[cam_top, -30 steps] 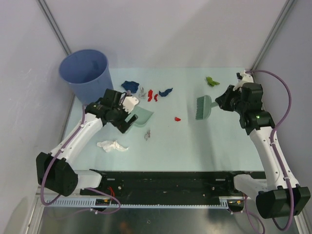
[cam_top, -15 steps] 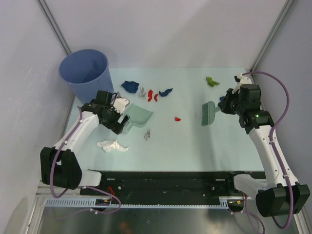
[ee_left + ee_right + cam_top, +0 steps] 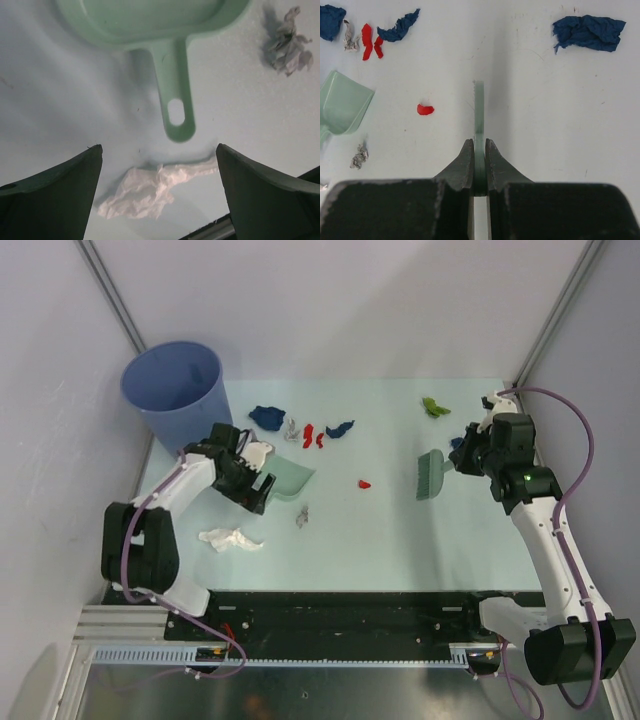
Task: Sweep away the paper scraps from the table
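Observation:
Paper scraps lie across the table point(image 3: 400, 530): dark blue point(image 3: 266, 417), red point(image 3: 312, 435) and grey ones at the back, a red bit point(image 3: 364, 483) mid-table, an olive-green one point(image 3: 434, 406) at the back right, and grey point(image 3: 287, 42) and white point(image 3: 150, 192) wads near the front left. My right gripper point(image 3: 479, 142) is shut on the handle of the mint-green brush point(image 3: 432, 473), which hangs edge-on over the right side. My left gripper point(image 3: 158, 147) stands open above the end of the dustpan point(image 3: 290, 480) handle point(image 3: 175, 100), holding nothing.
A blue bucket point(image 3: 178, 390) stands at the back left corner, close behind the left arm. White walls and metal corner rails point(image 3: 110, 290) enclose the table. A black rail point(image 3: 340, 615) runs along the near edge between the arm bases.
The right gripper has carried the brush a little right and nearer, turning it edge-on. The left arm has moved away from the left wall, its gripper staying open by the dustpan handle.

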`<state>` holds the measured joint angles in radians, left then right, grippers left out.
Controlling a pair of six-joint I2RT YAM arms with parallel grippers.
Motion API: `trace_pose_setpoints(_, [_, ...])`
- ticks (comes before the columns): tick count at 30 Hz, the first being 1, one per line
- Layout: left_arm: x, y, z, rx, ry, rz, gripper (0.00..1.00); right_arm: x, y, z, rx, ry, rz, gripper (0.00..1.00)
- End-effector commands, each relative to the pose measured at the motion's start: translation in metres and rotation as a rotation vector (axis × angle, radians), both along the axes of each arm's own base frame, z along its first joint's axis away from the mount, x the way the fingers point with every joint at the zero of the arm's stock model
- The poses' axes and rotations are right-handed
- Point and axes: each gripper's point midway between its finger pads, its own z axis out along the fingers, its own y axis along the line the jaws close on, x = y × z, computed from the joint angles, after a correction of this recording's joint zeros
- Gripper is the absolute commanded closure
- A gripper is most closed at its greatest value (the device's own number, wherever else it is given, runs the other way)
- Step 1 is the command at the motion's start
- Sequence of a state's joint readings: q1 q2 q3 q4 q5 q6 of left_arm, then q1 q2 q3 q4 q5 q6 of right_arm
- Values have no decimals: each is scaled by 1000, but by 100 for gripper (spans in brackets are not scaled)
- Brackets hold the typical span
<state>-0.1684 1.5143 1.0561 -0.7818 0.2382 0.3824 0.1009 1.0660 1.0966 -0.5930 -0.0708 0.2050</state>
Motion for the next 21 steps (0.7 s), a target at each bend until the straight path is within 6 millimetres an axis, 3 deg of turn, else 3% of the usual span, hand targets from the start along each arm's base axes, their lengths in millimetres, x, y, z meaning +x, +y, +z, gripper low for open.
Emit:
trace_pose_setpoints(1, [15,-37,4,-60,-13,-49,2,2,-4,26,-7,-71,-20,100])
trace_pose_setpoints(4, [20,-43,-8,26,-33,-89,2,-2,-11,26,-26,-67,-40,100])
trace_pose_setpoints(10, [36,-31,-30,122,-28,-57,4,-9,-14,34,-31,-91,-48,100])
trace_pose_setpoints(13, [38,-34,-41,114,-1,-66,13,-9,-16,33,-36,-88,-58,100])
trace_pose_setpoints(16, [36,-39,-48,96,23,-84,37,-9,-16,34,-33,-88,-59,100])
trace_pose_setpoints(17, [35,-39,-48,91,25,-87,51,-9,-16,34,-34,-88,-59,100])
trace_pose_setpoints(18, [34,-40,-48,88,26,-98,59,-10,-17,35,-34,-91,-60,100])
trace_pose_setpoints(19, [32,-41,-46,81,24,-103,78,-10,-17,37,-33,-94,-60,100])
trace_pose_setpoints(21, [32,-38,-39,89,-1,-102,100,-10,-16,41,-31,-103,-56,100])
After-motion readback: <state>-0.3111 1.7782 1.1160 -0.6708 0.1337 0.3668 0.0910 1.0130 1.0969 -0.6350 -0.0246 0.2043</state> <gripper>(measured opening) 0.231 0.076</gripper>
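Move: The dustpan handle lies some 3 cm ahead of the open left gripper, about 3 cm to its right and 6 cm below. At that same depth, the dustpan tray is around 9 cm ahead and 9 cm right, the grey scrap level with the hand and 12 cm right, and the white scrap 6 cm back and 4 cm left. From the right hand, the handle is some 46 cm left, level with it front to back, and 23 cm below. Bring the left gripper down about 6 cm onto the dustpan handle, sliding some 3 cm right early in the descent and easing 2 cm forward. Near the bottom, close the wide-open fingers so that the pads pinch the handle beside its hole. With the right hand, keep the brush raised and let it drift only slightly back and to the right. ##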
